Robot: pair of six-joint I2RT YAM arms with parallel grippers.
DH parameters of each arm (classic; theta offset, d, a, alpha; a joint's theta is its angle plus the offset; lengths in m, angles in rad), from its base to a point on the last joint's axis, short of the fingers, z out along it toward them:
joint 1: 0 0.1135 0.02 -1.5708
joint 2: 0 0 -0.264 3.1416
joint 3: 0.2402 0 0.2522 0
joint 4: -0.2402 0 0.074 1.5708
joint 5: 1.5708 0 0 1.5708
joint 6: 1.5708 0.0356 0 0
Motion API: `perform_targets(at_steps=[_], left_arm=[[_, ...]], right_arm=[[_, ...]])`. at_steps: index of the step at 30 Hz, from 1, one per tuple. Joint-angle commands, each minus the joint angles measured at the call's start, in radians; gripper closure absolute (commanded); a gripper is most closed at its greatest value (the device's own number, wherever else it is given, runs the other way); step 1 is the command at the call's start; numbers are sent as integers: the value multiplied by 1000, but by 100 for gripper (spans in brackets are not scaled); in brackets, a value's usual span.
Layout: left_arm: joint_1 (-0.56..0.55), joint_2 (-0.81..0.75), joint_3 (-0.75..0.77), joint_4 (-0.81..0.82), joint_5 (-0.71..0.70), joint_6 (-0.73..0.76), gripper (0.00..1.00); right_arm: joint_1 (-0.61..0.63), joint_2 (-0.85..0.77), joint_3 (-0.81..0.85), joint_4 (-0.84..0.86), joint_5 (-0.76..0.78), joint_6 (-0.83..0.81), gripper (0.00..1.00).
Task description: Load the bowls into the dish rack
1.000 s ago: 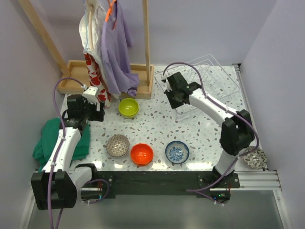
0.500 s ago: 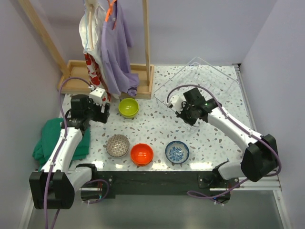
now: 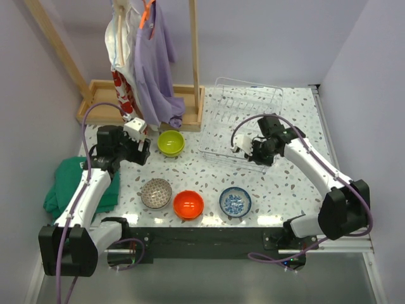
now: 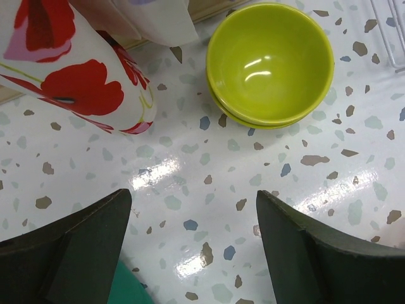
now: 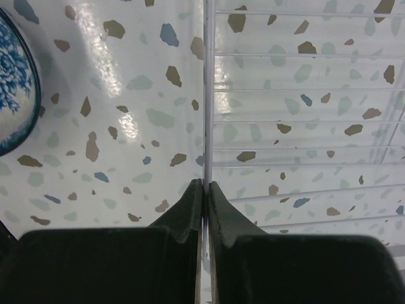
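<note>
The dish rack [image 3: 243, 107] lies flat on the table at the back right. My right gripper [image 3: 250, 152] is shut on its near rim wire [image 5: 207, 95], seen pinched between the jaws of the right gripper [image 5: 205, 185]. The lime green bowl [image 3: 171, 142] stands just right of my left gripper [image 3: 144, 152]. In the left wrist view, the left gripper [image 4: 193, 197] is open over bare table, with the green bowl [image 4: 271, 63] ahead. Along the front stand a grey-brown speckled bowl [image 3: 156, 193], an orange-red bowl [image 3: 188, 204] and a blue-patterned bowl [image 3: 235, 202], whose edge [image 5: 12, 95] shows in the right wrist view.
A wooden tray base with posts [image 3: 101, 107] stands at the back left, with clothes [image 3: 152, 63] hanging down over it. A poppy-print cloth [image 4: 82, 69] hangs close to my left gripper. A green cloth [image 3: 82, 183] lies at the table's left edge.
The rack still lies flat on the table, drawn nearer by my right gripper. My left gripper has crept right toward the green bowl.
</note>
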State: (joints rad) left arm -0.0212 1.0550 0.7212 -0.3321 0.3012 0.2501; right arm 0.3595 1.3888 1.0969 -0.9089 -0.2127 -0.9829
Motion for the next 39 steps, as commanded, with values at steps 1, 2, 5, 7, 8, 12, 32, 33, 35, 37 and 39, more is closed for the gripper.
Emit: perform_targets(at_steps=[1, 2, 5, 7, 8, 12, 32, 33, 35, 37, 39], left_arm=[[-5, -3, -17, 24, 41, 14, 15], [-5, -1, -17, 27, 41, 15, 15], [-8, 0, -17, 28, 55, 18, 15], [-11, 0, -17, 24, 61, 29, 16], [-13, -1, -17, 21, 64, 41, 16], [-17, 3, -19, 7, 82, 84, 17], [-94, 0, 12, -125, 139, 299, 16], [-94, 0, 15, -145, 144, 313, 16], [-94, 5, 27, -166, 154, 362, 14], [-94, 13, 37, -196, 144, 403, 13], [-94, 19, 47, -211, 133, 417, 13]], right_arm=[[-82, 25, 76, -35, -8, -164, 100], [-94, 32, 95, -39, -8, -171, 100], [-137, 70, 135, -61, -10, -197, 100], [-171, 85, 147, -55, -1, -206, 100], [-183, 88, 150, -53, -1, -206, 100], [-232, 92, 144, -56, 9, -256, 100], [-330, -65, 207, -65, -62, -132, 37], [-330, -130, 204, -76, -100, -126, 36], [-329, -198, 181, -93, -152, -90, 30], [-327, -289, 138, -135, -253, -98, 26], [-306, -333, 77, -223, -321, -149, 23]])
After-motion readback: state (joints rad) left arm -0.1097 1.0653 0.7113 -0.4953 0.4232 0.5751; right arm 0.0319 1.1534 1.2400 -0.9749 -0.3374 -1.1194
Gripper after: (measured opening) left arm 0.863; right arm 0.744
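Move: The dish rack stands askew, its near rail already pinched in the right fingers close to its right corner; its middle is about 14 cm ahead of that hand, 5 cm left and 4 cm lower. Some 6 cm below the hand, the blue-and-white bowl lies 13 cm back and 7 cm left. From the open left hand, the brown patterned bowl is 14 cm back, 6 cm right and 9 cm down; the green bowls are 10 cm right and 3 cm ahead, the orange bowl 18 cm back and 16 cm right. The dish rack's near end is drawn to the right by the right hand's pinch, the hand going some 10 cm right and 5 cm forward at level height; then its fingers open, let go of the rail and rise about 10 cm, easing back and a little left. The open left hand drifts back, right and slightly down towards the brown patterned bowl, turning clockwise some 20 degrees. ##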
